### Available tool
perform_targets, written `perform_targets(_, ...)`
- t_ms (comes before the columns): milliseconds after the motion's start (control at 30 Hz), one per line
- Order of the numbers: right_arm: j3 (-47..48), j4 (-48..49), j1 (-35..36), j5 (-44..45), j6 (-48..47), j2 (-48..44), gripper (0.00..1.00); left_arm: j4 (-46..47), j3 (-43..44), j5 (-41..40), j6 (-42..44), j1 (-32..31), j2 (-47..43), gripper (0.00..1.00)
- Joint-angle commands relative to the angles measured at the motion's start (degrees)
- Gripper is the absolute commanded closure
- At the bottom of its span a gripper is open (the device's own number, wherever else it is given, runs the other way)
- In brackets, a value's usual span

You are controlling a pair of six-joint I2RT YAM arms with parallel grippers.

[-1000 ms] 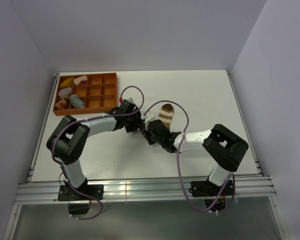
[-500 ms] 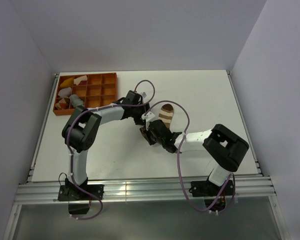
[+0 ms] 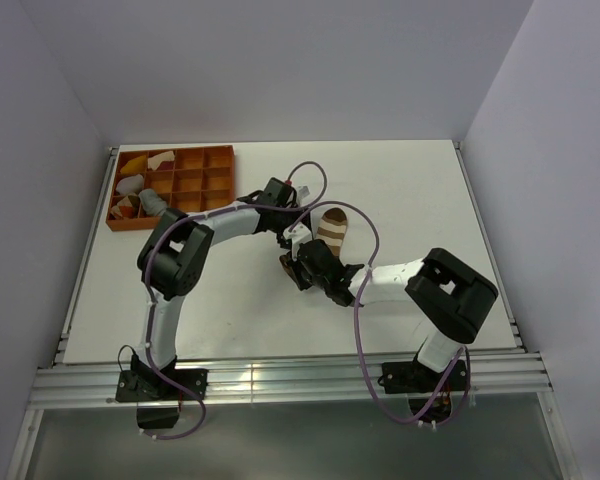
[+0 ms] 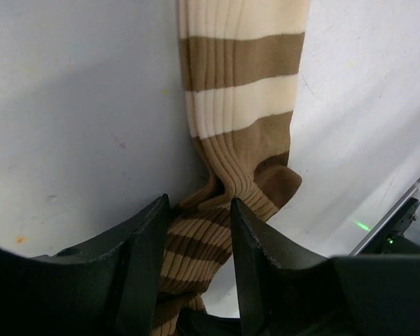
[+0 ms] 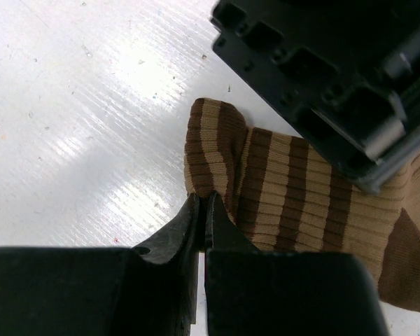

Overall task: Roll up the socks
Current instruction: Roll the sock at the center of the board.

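One brown sock with pale stripes [image 3: 332, 228] lies flat mid-table, toe pointing away. My left gripper [image 3: 296, 228] reaches in from the left onto its near end. In the left wrist view the jaws [image 4: 198, 203] stand open, astride the bunched ribbed part of the sock [image 4: 241, 84], which touches the left finger [image 4: 150, 238]. My right gripper [image 3: 292, 262] sits just in front of it. In the right wrist view it [image 5: 203, 197] is shut, pinching the striped edge of the sock [image 5: 301, 196]. The left gripper's black body fills that view's upper right.
An orange divided tray [image 3: 180, 218] stands at the back left, holding grey [image 3: 154, 203], white and yellow cloth pieces. Grey walls enclose the table on three sides. Purple cables loop over both arms.
My left arm has swung right and forward from beside the sock to over its near end, and its jaws have narrowed. The right gripper has stayed put, still pinching the sock.
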Motion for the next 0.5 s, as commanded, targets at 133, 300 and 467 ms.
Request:
perform_targets(133, -1.27, 0.71, -0.62, -1.05, 0.15, -0.80, 1.00, -7.35, -0.15, -4.73, 4.30, -1.82, 6.36, 0.58)
perform_targets(300, -1.62, 1.06, -1.06, -1.40, 0.50, -1.07, 1.00, -7.00, 0.03, -6.49, 4.30, -2.08, 7.07, 0.73)
perform_targets(467, -1.89, 1.24, -1.41, -1.84, 0.76, -1.42, 1.00, -5.85, -0.58, -8.68, 4.13, -2.17, 6.37, 1.00)
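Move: The sock's creased edge, its narrow bend in the middle, lies about 1 cm to the right of the left fingertips and 1 cm below, level with them fore and aft. From the left hand the cuff corner is roughly 7 cm back and 2 cm left, the toe end some 6 cm ahead and 6 cm right. From the right hand, already pinching the cuff corner, the creased edge is about 7 cm ahead and 2 cm right. Left hand eases about 1 cm right and down, shutting half-open fingers on the creased edge; right keeps its pinch. ##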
